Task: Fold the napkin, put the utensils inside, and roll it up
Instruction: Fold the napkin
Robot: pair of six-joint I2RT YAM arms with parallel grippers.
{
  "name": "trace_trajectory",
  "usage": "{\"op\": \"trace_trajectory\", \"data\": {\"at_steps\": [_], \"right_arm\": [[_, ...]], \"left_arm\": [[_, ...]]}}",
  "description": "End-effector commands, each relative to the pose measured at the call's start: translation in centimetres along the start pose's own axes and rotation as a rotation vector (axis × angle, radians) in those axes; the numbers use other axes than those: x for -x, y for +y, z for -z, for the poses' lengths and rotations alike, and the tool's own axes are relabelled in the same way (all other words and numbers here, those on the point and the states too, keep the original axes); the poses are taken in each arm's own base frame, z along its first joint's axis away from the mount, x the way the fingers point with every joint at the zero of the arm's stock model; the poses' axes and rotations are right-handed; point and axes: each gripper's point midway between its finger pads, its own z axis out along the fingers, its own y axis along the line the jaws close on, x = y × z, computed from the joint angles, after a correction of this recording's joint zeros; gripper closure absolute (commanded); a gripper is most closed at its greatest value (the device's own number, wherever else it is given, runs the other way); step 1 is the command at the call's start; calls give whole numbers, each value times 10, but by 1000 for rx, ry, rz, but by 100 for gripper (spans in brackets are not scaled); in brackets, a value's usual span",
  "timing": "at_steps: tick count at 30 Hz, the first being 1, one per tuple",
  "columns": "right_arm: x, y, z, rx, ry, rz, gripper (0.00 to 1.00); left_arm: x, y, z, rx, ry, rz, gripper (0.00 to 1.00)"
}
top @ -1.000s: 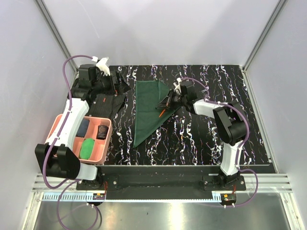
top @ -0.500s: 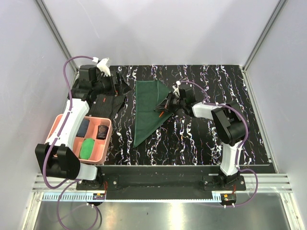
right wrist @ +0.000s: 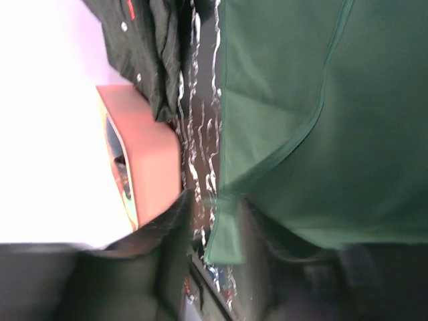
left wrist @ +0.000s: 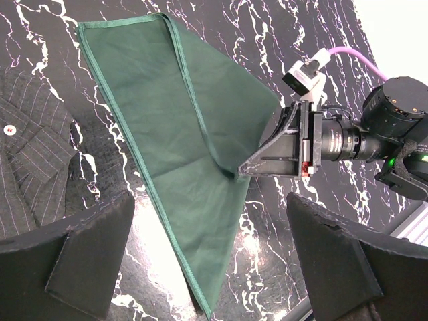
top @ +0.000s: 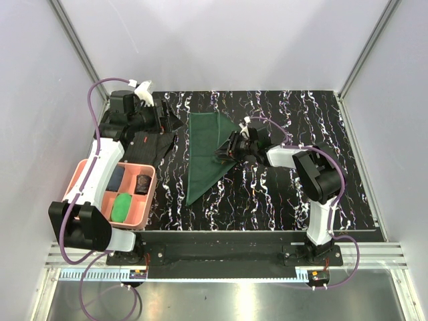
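Observation:
The dark green napkin (top: pixel 202 150) lies folded into a long triangle mid-table, its point towards the arms. It fills the left wrist view (left wrist: pixel 180 114) and the right wrist view (right wrist: pixel 321 100). My right gripper (top: pixel 225 154) is low over the napkin's right edge, with its tip on the cloth (left wrist: pixel 242 172). In its own blurred view the jaws stand apart (right wrist: pixel 217 234), with the napkin's broad body seen past them. The utensils do not show in any view. My left gripper (top: pixel 167 120) hovers open at the back left, empty, looking down on the napkin (left wrist: pixel 208 200).
A dark pinstriped shirt (top: pixel 150 144) lies left of the napkin, under my left gripper (left wrist: pixel 33 134). A pink tray (top: pixel 144 200) holding green and dark items stands at the front left, also seen in the right wrist view (right wrist: pixel 144 154).
My right gripper slid left onto the napkin drawing the cloth's flap over the orange fork, then its jaws parted. The fork's orange no longer shows. The left arm stayed still.

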Motion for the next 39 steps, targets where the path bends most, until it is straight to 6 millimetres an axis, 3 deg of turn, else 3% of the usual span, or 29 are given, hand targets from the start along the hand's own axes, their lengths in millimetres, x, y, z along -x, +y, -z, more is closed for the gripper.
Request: {"op": "trace_trajectory", "data": {"at_steps": [1, 4, 8, 16, 20, 27, 33, 39], "right_arm": [[-3, 49, 15, 115, 28, 99, 41], [5, 66, 28, 99, 5, 201, 33], [30, 65, 36, 26, -64, 271, 31], [109, 20, 48, -21, -167, 213, 30], [135, -6, 47, -40, -183, 183, 30], [131, -49, 36, -88, -147, 114, 30], [134, -87, 47, -182, -190, 68, 31], [140, -86, 48, -175, -180, 98, 31]], "left_arm": [[16, -11, 8, -35, -66, -38, 1], [15, -11, 7, -35, -61, -36, 1], [14, -10, 6, -36, -57, -32, 1], [13, -9, 6, -34, -56, -31, 1], [12, -8, 5, -35, -53, -30, 1], [12, -8, 4, -37, -50, -28, 1], [12, -8, 4, -38, -51, -27, 1], [10, -8, 2, -38, -51, -19, 1]]}}
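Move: Ahead and to the right of the right hand lies the napkin's right-hand corner, where the fold bulges out: roughly 9 cm forward, 12 cm right and 5 cm down. The folded-over flap's free corner is right at this hand's fingertips, while the napkin's near tip lies about 15 cm back and 13 cm left. From the left hand the right-hand corner is some 27 cm right, 9 cm ahead and 22 cm down. Opening further, the right fingers come away from the flap's free corner, and the hand arcs up about 7 cm, then forward and right over the napkin. It sinks to the napkin's right-hand corner, finishing some 12 cm right and 10 cm forward and lower than it began, fingers still open around the corner, turned slightly clockwise; a touch there can't be made out. ##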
